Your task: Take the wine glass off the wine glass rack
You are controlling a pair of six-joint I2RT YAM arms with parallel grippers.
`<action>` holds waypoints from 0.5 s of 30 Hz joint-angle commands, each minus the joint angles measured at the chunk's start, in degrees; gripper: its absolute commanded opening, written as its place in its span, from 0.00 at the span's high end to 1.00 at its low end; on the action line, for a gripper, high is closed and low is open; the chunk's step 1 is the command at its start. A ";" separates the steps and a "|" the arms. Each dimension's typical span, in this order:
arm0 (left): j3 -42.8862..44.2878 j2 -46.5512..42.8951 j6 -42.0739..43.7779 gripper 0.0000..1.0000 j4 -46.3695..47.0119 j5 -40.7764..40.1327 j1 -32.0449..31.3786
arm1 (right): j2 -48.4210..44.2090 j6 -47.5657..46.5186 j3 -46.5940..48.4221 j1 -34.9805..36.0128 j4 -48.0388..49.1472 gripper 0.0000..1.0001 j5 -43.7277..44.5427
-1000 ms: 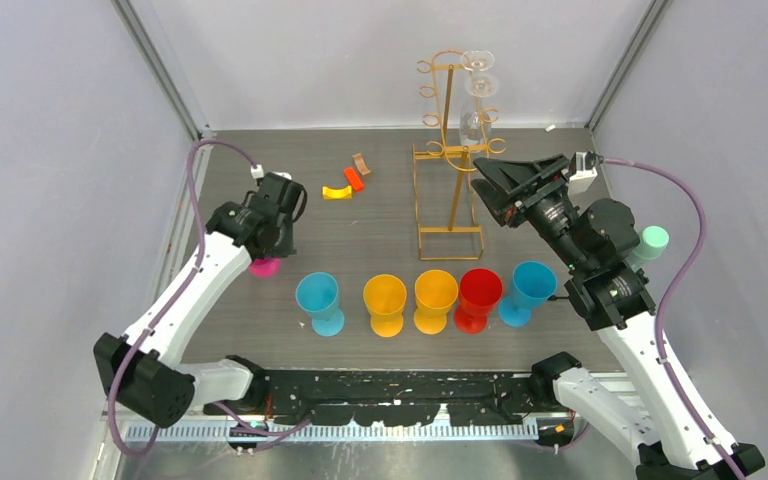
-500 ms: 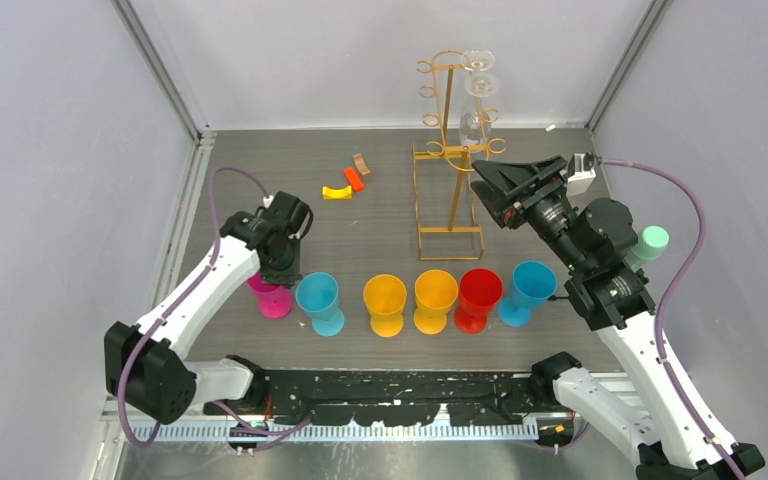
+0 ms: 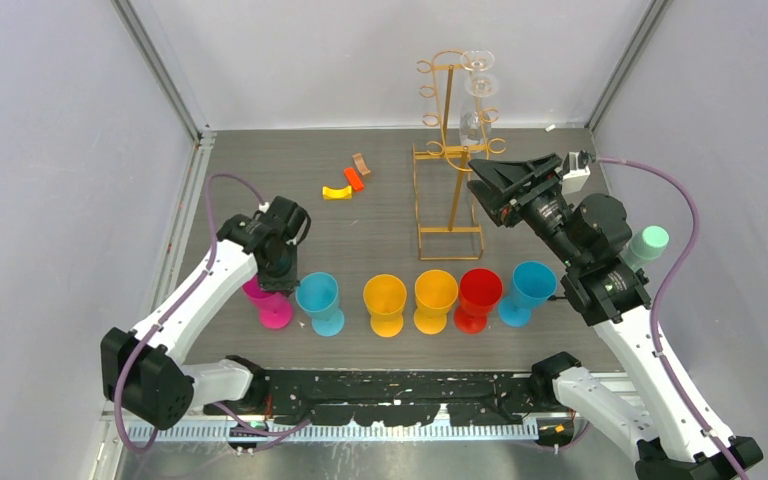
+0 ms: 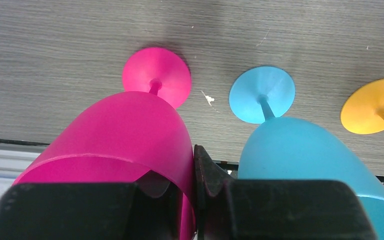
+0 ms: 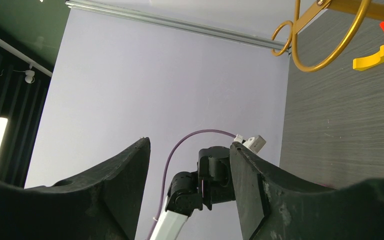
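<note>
The gold wire wine glass rack (image 3: 449,190) stands at the back of the table. A clear wine glass (image 3: 476,98) hangs upside down on its upper right hooks. My right gripper (image 3: 480,182) is open and empty, just right of the rack's upright and below that glass. In the right wrist view the open right gripper (image 5: 190,150) has the rack's gold hooks (image 5: 325,45) above it. My left gripper (image 3: 278,272) is shut on the rim of a pink wine glass (image 3: 274,312). In the left wrist view (image 4: 177,175) one finger is inside the pink bowl (image 4: 130,125).
A row of plastic glasses stands near the front: blue (image 3: 319,300), yellow (image 3: 385,300), yellow (image 3: 435,296), red (image 3: 479,294), blue (image 3: 530,288). A mint cup (image 3: 650,243) is behind my right arm. Small yellow (image 3: 337,192), red (image 3: 354,179) and brown (image 3: 362,163) pieces lie left of the rack.
My left arm has carried the pink glass toward the near edge, to the left end of the row beside the blue glass. My right gripper has shifted slightly toward the rack.
</note>
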 commanded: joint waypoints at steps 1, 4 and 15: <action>-0.41 -1.02 -1.19 0.84 -1.54 -1.33 0.08 | -0.56 0.12 0.69 -0.07 3.25 0.36 -0.07; -1.27 -1.33 -1.39 0.76 -1.25 -0.68 0.08 | -0.56 0.02 0.81 -0.09 3.05 0.35 -0.07; 6.90 -4.86 -0.08 0.62 -5.83 -3.34 0.08 | -0.98 -1.73 1.95 -0.09 1.46 0.35 0.93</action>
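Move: The pink wine glass is between the left fingertips, which straddle the right side of its rim; its middle lies about 3 cm to that hand's left, level fore and aft, and some 5 cm below. The pale blue glass stands about 7 cm to the hand's right and 1 cm nearer the base, the first yellow one roughly 18 cm right and 1 cm nearer. From the right hand the pink glass is about 37 cm left, 6 cm back and 34 cm below. Easing back towards the base by just under 1 cm and sinking a touch, the left hand spreads its almost shut fingers to about a third open, letting go of the pink glass's rim. It then turns upward, rising about 2 cm from its lowest point, one finger still over the bowl and the other outside the wall; the wrist keeps pointing down. ##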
